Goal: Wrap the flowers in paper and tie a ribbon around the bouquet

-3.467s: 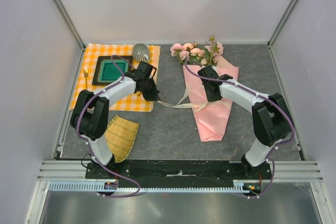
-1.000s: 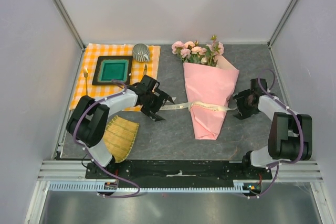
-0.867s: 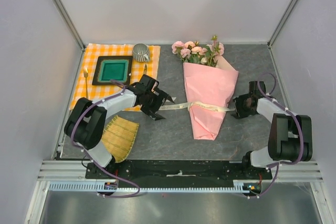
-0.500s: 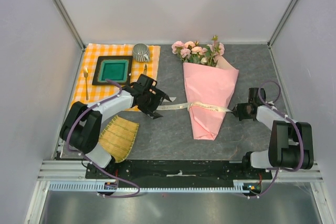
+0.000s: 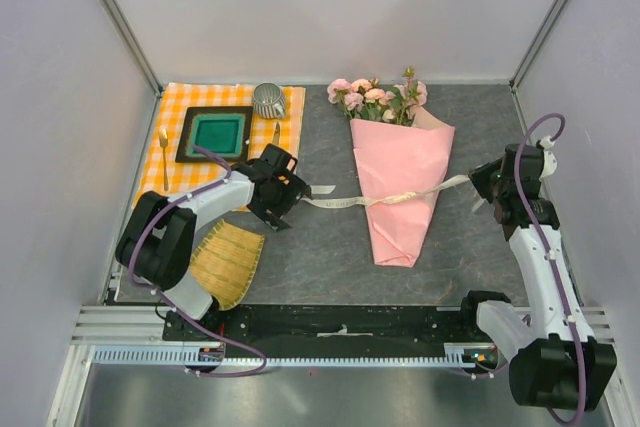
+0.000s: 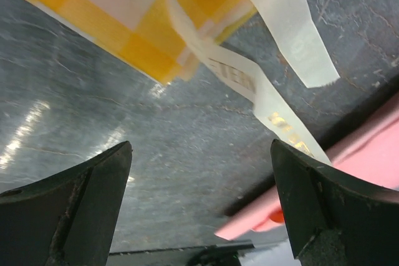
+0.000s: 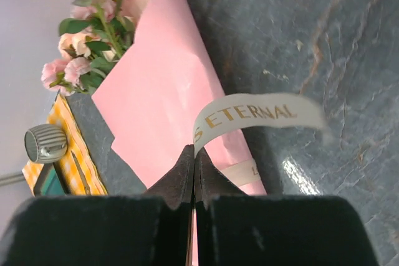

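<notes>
The bouquet [image 5: 402, 182] lies in the middle of the table: a pink paper [image 7: 161, 85] cone with the pale pink flowers [image 5: 375, 99] sticking out at its far end. The cream ribbon [image 5: 345, 201] runs across the cone. My right gripper [image 7: 194, 151] is shut on the ribbon's [image 7: 255, 113] right end and holds it off the table to the right of the cone [image 5: 478, 185]. My left gripper [image 5: 292, 202] stands open just left of the ribbon's other end [image 6: 268, 98], which lies loose past its wide-apart fingers [image 6: 75, 204].
An orange-checked cloth [image 5: 172, 169] at the back left carries a green tray [image 5: 215, 133], a metal cup [image 5: 268, 99] and a gold spoon [image 5: 163, 147]. A yellow-green bamboo mat [image 5: 228, 262] lies near the left arm's base. Walls stand on three sides.
My right gripper has shut on the ribbon's right end and lifted it up and to the right. The left gripper has opened, shifting only a little.
</notes>
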Action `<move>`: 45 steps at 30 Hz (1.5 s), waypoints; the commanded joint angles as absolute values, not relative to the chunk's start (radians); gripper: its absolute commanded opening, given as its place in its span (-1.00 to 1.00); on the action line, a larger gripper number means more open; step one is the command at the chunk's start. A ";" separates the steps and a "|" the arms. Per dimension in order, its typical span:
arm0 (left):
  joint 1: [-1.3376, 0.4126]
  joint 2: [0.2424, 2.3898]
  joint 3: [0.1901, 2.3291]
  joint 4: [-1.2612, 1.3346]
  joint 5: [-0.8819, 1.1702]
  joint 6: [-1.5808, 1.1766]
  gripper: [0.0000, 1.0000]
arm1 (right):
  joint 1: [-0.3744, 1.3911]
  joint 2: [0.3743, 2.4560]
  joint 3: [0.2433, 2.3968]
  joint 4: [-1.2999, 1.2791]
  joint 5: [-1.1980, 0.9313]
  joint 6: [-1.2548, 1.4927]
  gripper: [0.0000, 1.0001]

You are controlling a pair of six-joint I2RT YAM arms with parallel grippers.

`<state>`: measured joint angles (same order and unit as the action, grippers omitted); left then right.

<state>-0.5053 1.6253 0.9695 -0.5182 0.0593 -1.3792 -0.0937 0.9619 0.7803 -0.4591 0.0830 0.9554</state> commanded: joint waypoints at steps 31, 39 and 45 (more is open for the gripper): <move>-0.557 1.839 1.155 -0.449 -0.308 -1.195 -0.97 | 0.058 1.015 1.069 -0.477 0.035 0.758 -0.99; -0.538 1.530 1.126 -0.629 -0.479 -1.180 -0.97 | 0.143 1.029 1.111 -0.486 0.032 0.772 -1.00; -0.557 1.453 1.074 -0.341 -0.147 -1.083 -0.97 | 0.144 1.058 1.143 -0.527 0.197 0.736 -1.00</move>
<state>-0.5415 1.4647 1.0992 -0.5308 -0.3214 -1.1629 0.1448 1.0378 1.0695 -0.4992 0.0448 0.7624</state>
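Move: The ribbon strand I want lies by the cloth's corner, about 5 cm ahead of my open left hand, 1 cm to its right and 3 cm below. Its loose end is some 6 cm ahead and 7 cm right, the woven mat about 12 cm back and 16 cm left. My right hand already holds the other tail; the ribbon crossing on the pink paper is about 16 cm left, 2 cm ahead and 16 cm below it, the flower heads 25 cm ahead and 18 cm left. My left hand works forward about 5 cm and sinks 2–3 cm to the ribbon, shuts its fingers on the strand, then lifts it some 12 cm, easing left while the fingers tilt outward. Meanwhile my right hand keeps its pinch on its own tail, rises about 9 cm in two stages and goes some 8 cm left, over the bouquet's right side, turning about 20 degrees counter-clockwise. ##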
